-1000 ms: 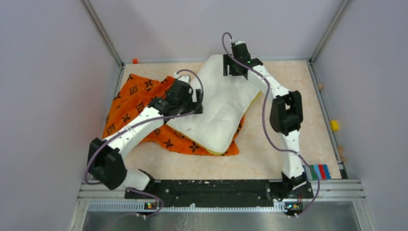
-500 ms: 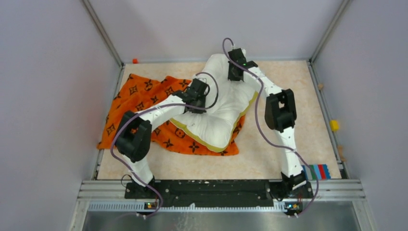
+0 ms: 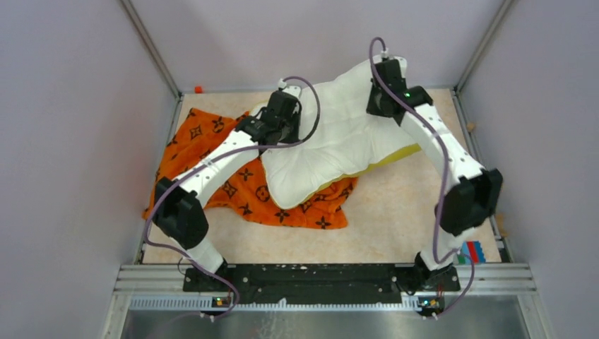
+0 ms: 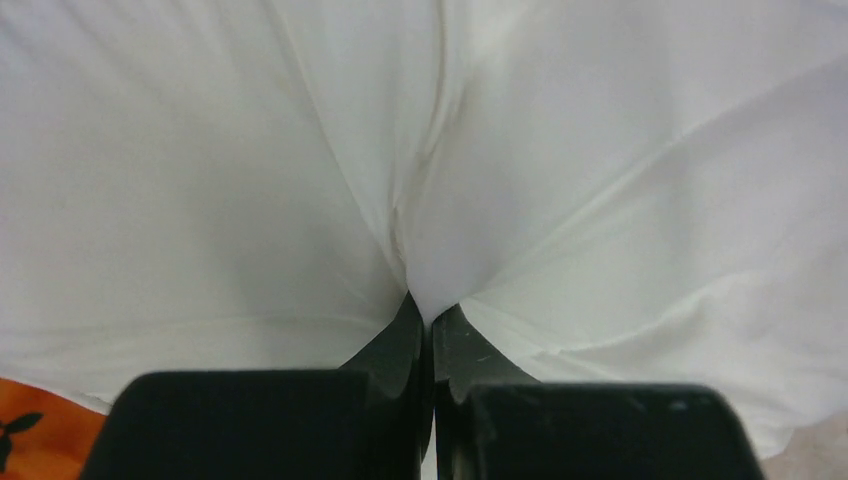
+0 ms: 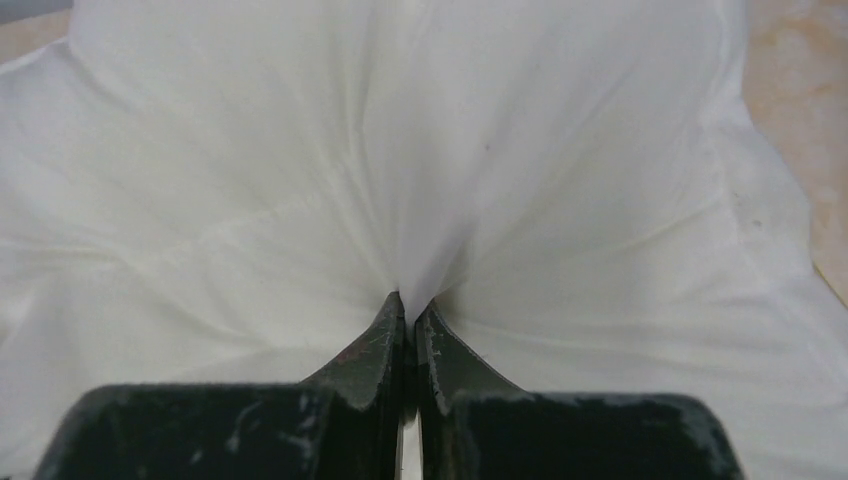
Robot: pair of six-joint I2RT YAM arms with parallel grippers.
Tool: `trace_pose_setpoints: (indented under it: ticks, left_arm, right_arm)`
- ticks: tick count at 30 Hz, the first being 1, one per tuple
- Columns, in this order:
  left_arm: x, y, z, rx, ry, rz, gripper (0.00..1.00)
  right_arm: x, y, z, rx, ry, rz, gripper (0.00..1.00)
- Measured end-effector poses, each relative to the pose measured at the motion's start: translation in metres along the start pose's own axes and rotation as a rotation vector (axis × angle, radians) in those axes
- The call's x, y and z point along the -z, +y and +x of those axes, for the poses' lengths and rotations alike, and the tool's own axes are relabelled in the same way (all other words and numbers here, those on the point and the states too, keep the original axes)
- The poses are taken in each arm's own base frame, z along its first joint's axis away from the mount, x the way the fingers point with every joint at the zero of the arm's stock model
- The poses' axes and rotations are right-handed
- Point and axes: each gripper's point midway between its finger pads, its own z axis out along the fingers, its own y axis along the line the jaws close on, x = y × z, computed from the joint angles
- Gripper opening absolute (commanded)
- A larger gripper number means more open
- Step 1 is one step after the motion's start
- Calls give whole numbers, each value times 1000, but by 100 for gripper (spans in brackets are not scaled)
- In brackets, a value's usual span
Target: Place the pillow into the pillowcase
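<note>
The white quilted pillow (image 3: 339, 145) with yellow trim hangs lifted at the back of the table, its near corner resting on the orange pillowcase (image 3: 212, 152). My left gripper (image 3: 282, 127) is shut on a pinch of the pillow's left side; in the left wrist view its jaws (image 4: 432, 310) pinch white fabric (image 4: 420, 150). My right gripper (image 3: 385, 92) is shut on the pillow's far right corner, and the right wrist view shows the same pinch (image 5: 408, 300) with the pillow (image 5: 400, 150) bunched around it. The pillowcase lies flat and crumpled, partly under the pillow.
Grey walls and metal posts fence the beige table (image 3: 395, 212). A small yellow block (image 3: 490, 184) and a red-green-blue striped block (image 3: 470, 251) sit along the right rim. A tiny orange piece (image 3: 198, 90) lies at the back left corner.
Both grippers closed on the pillow and lifted it up and to the right, off much of the pillowcase. The right arm swung right; the left arm reached further back.
</note>
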Motion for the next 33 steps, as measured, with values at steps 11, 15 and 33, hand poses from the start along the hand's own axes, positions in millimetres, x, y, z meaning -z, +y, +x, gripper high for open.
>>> trace_pose_setpoints:
  ticks: [11, 15, 33]
  left_arm:
    - [-13, -80, -14, -52, -39, 234, 0]
    - [-46, -106, 15, -58, 37, 291, 0]
    - [2, -87, -24, 109, -40, 320, 74]
  right_arm:
    - [68, -93, 65, -72, -1, 123, 0]
    - [44, -134, 120, -71, 143, 228, 5]
    - [65, -26, 55, 35, 6, -72, 71]
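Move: Both hands already pinch the lifted white pillow, its middle about 11 cm to the right of the left hand and 4 cm farther out. It is bound for the table on the right: that spot's middle is some 23 cm right of the left hand, 3 cm nearer the base, 15 cm below. From the right hand the spot lies about 11 cm back, 2 cm right and 20 cm down. The orange pillowcase's middle is roughly 18 cm left of the left hand, 6 cm back and 18 cm below. Still pinching the pillow, both hands swing it to the right in a low arc, up a few centimetres and then down: the left about 13 cm right, the right some 13 cm back and 12 cm right, both wrists turning clockwise about 15 degrees. Then the fingers open, let go of the pillow and rise roughly 10 cm, drifting back to the left, the right hand also slightly forward. ##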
